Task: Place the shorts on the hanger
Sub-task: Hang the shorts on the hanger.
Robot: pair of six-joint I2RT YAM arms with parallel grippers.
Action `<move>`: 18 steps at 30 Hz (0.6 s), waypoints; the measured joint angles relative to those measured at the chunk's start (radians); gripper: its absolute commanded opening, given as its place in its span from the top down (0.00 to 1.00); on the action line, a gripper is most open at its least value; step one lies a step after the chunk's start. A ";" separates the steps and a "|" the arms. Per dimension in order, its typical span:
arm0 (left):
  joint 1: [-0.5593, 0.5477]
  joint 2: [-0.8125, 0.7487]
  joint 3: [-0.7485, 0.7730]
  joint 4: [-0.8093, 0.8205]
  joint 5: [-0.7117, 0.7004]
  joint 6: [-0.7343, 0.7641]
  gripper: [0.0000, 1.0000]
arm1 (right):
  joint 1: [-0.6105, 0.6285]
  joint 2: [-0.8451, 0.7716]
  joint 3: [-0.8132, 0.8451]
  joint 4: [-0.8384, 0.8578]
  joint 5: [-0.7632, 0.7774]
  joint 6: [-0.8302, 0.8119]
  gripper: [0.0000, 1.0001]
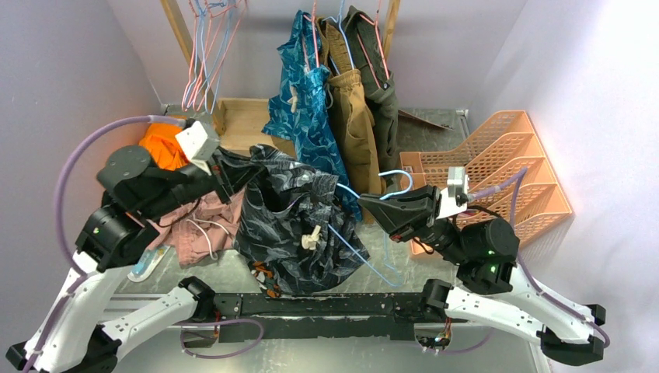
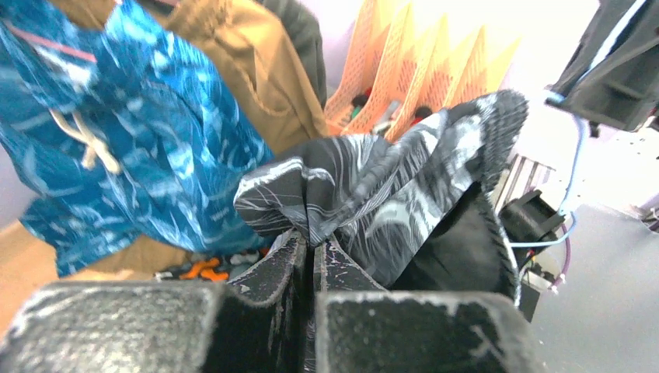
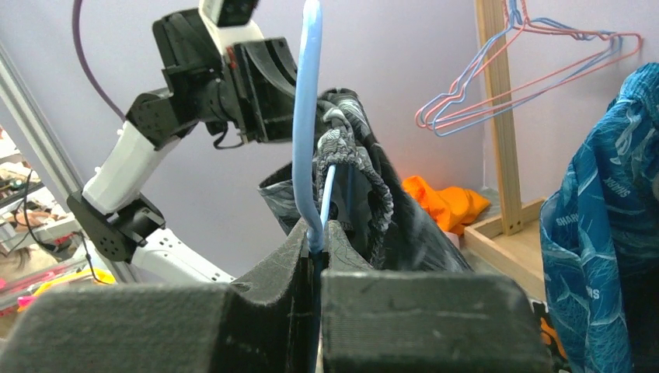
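The shorts (image 1: 291, 225), dark with a grey streaky print and a cream drawstring, hang in mid-air between the two arms. My left gripper (image 1: 247, 172) is shut on their upper left edge; in the left wrist view the printed fabric (image 2: 373, 194) is pinched between the fingers (image 2: 312, 242). My right gripper (image 1: 371, 207) is shut on the light-blue wire hanger (image 1: 373, 233). In the right wrist view the hanger (image 3: 305, 132) rises from the jaws (image 3: 317, 233), and the shorts' waistband (image 3: 350, 155) is draped on its wire.
Teal patterned shorts (image 1: 307, 109), tan and dark green garments hang on the rack behind. Pink and blue wire hangers (image 1: 206, 54) hang at the back left. An orange file rack (image 1: 505, 179) stands on the right. Pink and orange clothes (image 1: 194, 225) lie under the left arm.
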 measured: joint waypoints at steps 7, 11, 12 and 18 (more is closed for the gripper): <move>0.000 -0.008 0.110 0.005 0.066 0.008 0.93 | 0.000 0.017 0.031 -0.047 -0.052 -0.012 1.00; 0.000 0.013 0.140 0.023 0.136 -0.004 0.93 | 0.000 0.047 0.034 -0.044 -0.091 -0.012 1.00; 0.000 0.023 0.146 0.029 0.158 -0.013 0.93 | 0.000 0.053 0.034 -0.040 -0.097 -0.011 1.00; 0.000 0.078 0.149 0.079 0.253 -0.062 0.93 | 0.000 0.066 0.016 0.029 -0.112 -0.001 1.00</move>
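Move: The left fingers already pinch the far part of the black shorts' waistband; the hanger's neck, in the right fingers, lies about 18 cm to the left hand's right, 6 cm back and nearly level. From the right hand, the waistband opening with the hanger inside it is some 5 cm left, 1 cm ahead and 3 cm lower. The blue shorts hang roughly 15 cm ahead, 9 cm right and 10 cm below the left hand. Keep the left gripper shut on the waistband and lift it about 6 cm, drawing it back some 4 cm on the way; then, with the height held, carry it right towards the hanger's neck while turning the wrist about 15 degrees clockwise. Keep the right grip on the hanger and shift it about 2 cm left, towards the left hand, easing slightly back. ##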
